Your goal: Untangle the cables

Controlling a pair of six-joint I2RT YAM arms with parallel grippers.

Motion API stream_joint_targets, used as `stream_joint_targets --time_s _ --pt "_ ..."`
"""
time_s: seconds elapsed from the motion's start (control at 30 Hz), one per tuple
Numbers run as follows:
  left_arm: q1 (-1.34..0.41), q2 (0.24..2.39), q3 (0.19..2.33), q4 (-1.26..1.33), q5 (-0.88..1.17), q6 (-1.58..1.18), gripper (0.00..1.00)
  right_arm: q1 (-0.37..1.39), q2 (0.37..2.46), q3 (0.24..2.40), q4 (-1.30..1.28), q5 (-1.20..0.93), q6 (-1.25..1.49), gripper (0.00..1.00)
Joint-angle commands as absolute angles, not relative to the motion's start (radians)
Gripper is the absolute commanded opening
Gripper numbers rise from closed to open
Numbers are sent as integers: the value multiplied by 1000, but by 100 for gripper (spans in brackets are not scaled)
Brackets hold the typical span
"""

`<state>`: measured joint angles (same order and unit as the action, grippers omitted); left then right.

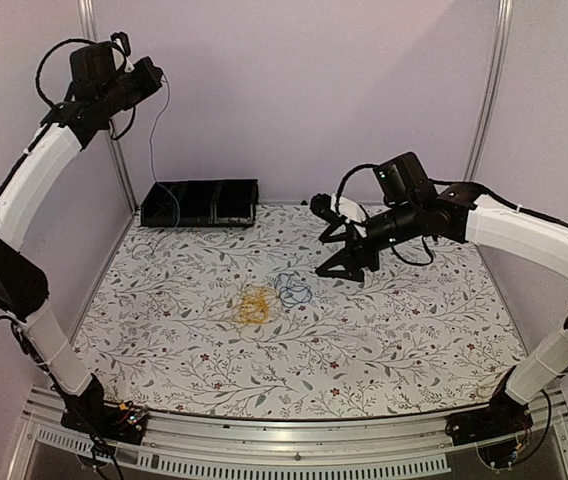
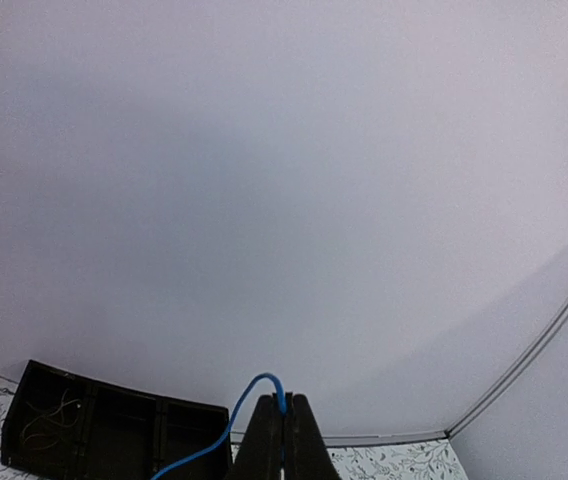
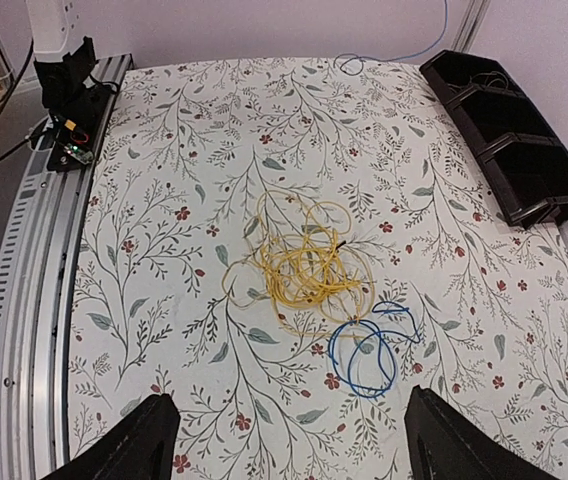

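Note:
A yellow wire coil [image 1: 255, 304] lies on the floral table, with a small blue wire coil [image 1: 293, 289] touching its right side. Both show in the right wrist view, the yellow coil [image 3: 309, 262] and the blue coil [image 3: 369, 350]. My left gripper [image 1: 157, 76] is raised high at the back left, shut on a long blue wire [image 2: 269, 385] that hangs down [image 1: 151, 140] to the black tray. My right gripper [image 1: 339, 245] is open and empty, hovering above the table right of the blue coil; its fingertips [image 3: 144, 440] frame the view. No black wire shows on the table.
A black compartmented tray [image 1: 201, 203] stands at the back left against the wall, also in the left wrist view [image 2: 94, 425] and the right wrist view [image 3: 504, 130]. The pale wall and corner posts enclose the table.

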<state>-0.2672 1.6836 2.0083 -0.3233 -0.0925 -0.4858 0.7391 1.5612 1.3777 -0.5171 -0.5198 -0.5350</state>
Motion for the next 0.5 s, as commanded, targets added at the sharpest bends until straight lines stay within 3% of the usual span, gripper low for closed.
stream_joint_targets --time_s 0.0,0.47 --pt "-215 1757 2130 -266 -26 -527 0 736 1494 1327 -536 -474 -567 82" --pt "-156 2091 2481 -117 -8 -615 0 720 1504 1257 -480 -459 -530 82"
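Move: The left hand already pinches one end of a blue cable high above the table. The black tray it is being carried to lies some 15 cm ahead, about 2 cm left and nearly 50 cm below. On the table 50 cm beneath the hand, the yellow cables are about 15 cm back and 16 cm right, the other blue cable about 10 cm back and 25 cm right. From the right hand the tray is roughly 37 cm ahead, 30 cm left and 22 cm lower. Forward by about 8 cm, with a rise of some 4 cm and a slight drift left, the left hand carries the blue cable on high above the table, closing the level gap to the tray; its shut fingers tip up about 10 degrees and keep their pinch. The open, empty right hand sinks and eases right about 3 cm in all, drawing off from the cables on the table. ##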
